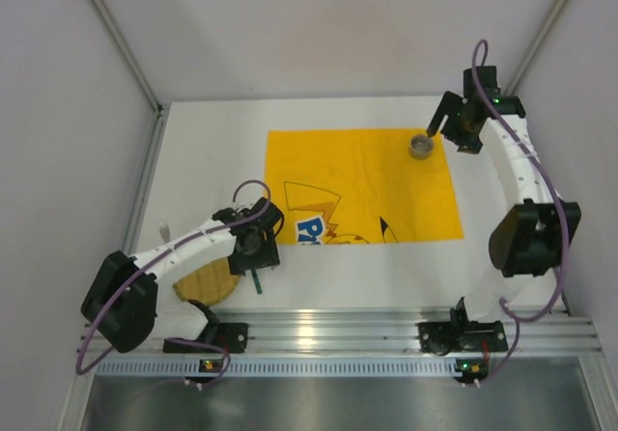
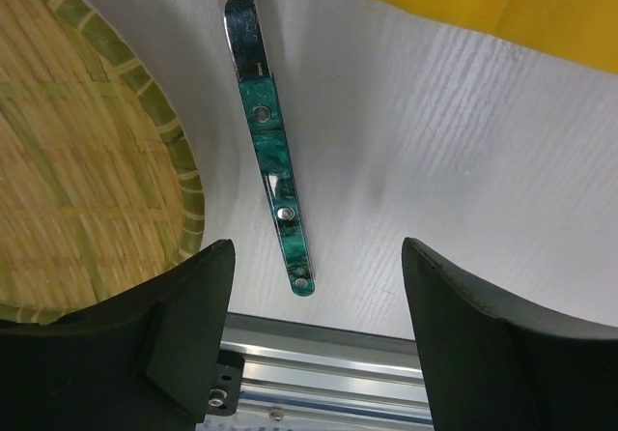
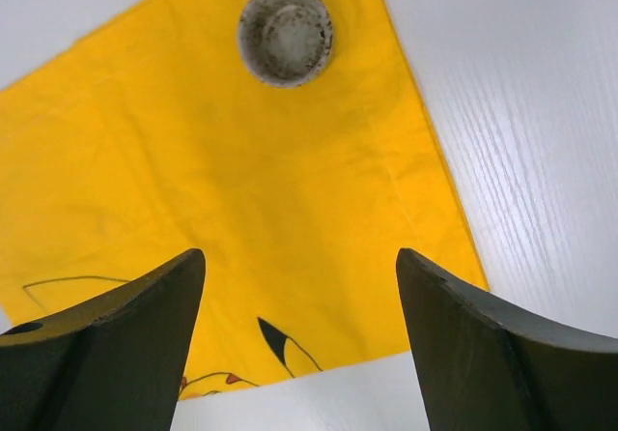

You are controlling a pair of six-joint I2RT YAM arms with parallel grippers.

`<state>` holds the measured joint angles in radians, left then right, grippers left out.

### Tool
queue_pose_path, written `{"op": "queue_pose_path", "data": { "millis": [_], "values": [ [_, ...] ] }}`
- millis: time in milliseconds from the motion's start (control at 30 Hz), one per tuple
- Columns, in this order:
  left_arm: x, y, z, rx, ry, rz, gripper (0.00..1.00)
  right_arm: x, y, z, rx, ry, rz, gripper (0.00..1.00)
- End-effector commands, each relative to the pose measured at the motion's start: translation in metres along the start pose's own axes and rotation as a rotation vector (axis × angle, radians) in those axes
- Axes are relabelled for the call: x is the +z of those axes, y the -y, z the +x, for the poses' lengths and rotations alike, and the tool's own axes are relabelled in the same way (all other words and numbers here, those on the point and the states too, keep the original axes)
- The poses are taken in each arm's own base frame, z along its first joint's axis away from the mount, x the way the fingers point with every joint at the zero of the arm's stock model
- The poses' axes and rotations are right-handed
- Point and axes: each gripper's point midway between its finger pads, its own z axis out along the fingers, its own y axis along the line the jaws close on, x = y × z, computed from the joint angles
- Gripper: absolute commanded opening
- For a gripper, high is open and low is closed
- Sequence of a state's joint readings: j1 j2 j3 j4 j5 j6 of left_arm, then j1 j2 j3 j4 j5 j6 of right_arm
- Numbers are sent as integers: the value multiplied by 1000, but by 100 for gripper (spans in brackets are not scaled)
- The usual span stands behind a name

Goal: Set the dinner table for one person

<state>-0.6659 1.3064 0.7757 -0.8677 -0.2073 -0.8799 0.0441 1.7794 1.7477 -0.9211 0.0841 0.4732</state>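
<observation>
The white dinner table (image 1: 212, 151) carries a yellow printed placemat (image 1: 362, 185). A small grey cup (image 1: 421, 146) stands upright on the mat's far right corner, also seen from above in the right wrist view as the cup (image 3: 286, 33). My right gripper (image 3: 299, 252) hovers open over the mat, holding nothing, just right of the cup in the top view. A green-handled knife (image 2: 278, 180) lies on the table beside a woven bamboo plate (image 2: 77, 160). My left gripper (image 2: 319, 247) is open above the knife's handle end, not touching it.
A fork (image 1: 164, 228) lies on the table behind the left forearm. The aluminium rail (image 1: 386, 330) runs along the near edge, close to the knife's handle end. Grey walls enclose the table on the left, back and right.
</observation>
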Motion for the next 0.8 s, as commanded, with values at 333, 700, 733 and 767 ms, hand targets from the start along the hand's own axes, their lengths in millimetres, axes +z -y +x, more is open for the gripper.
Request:
{"op": "queue_pose_path", "data": {
  "millis": [333, 700, 733, 767],
  "values": [
    [56, 13, -5, -83, -32, 101, 54, -57, 29, 83, -51, 5, -84, 79],
    [58, -8, -5, -69, -58, 10, 0, -71, 31, 94, -32, 17, -115, 78],
    [51, -9, -9, -66, -57, -6, 0, -76, 30, 93, -29, 32, -122, 78],
    [45, -11, -17, -61, -30, -25, 0, -79, 26, 94, -24, 26, -151, 78]
  ]
}}
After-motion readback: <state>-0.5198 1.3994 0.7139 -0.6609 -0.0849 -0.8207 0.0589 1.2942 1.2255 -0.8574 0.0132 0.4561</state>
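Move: The spoon's green handle runs almost beneath the left hand: its middle is about 2 cm to the left, 1 cm ahead and 4 cm below. The woven plate is centred level with this hand, some 15 cm to its left, and the yellow placemat's near left corner is about 8 cm straight ahead. From the right hand, the spoon handle lies roughly 50 cm left, 26 cm back and 19 cm down. The left hand sinks about 3.5 cm onto the spoon's green handle while easing some 2.5 cm forward, its wrist rolling slightly so the left side drops, and its fingers close from about three-quarters open to pinch the handle behind its upper rivet, the hand starting to creep up again at the very end. Meanwhile the right hand, empty and still open, draws back about 12 cm away from the cup, rising a few centimetres and then sinking again. ##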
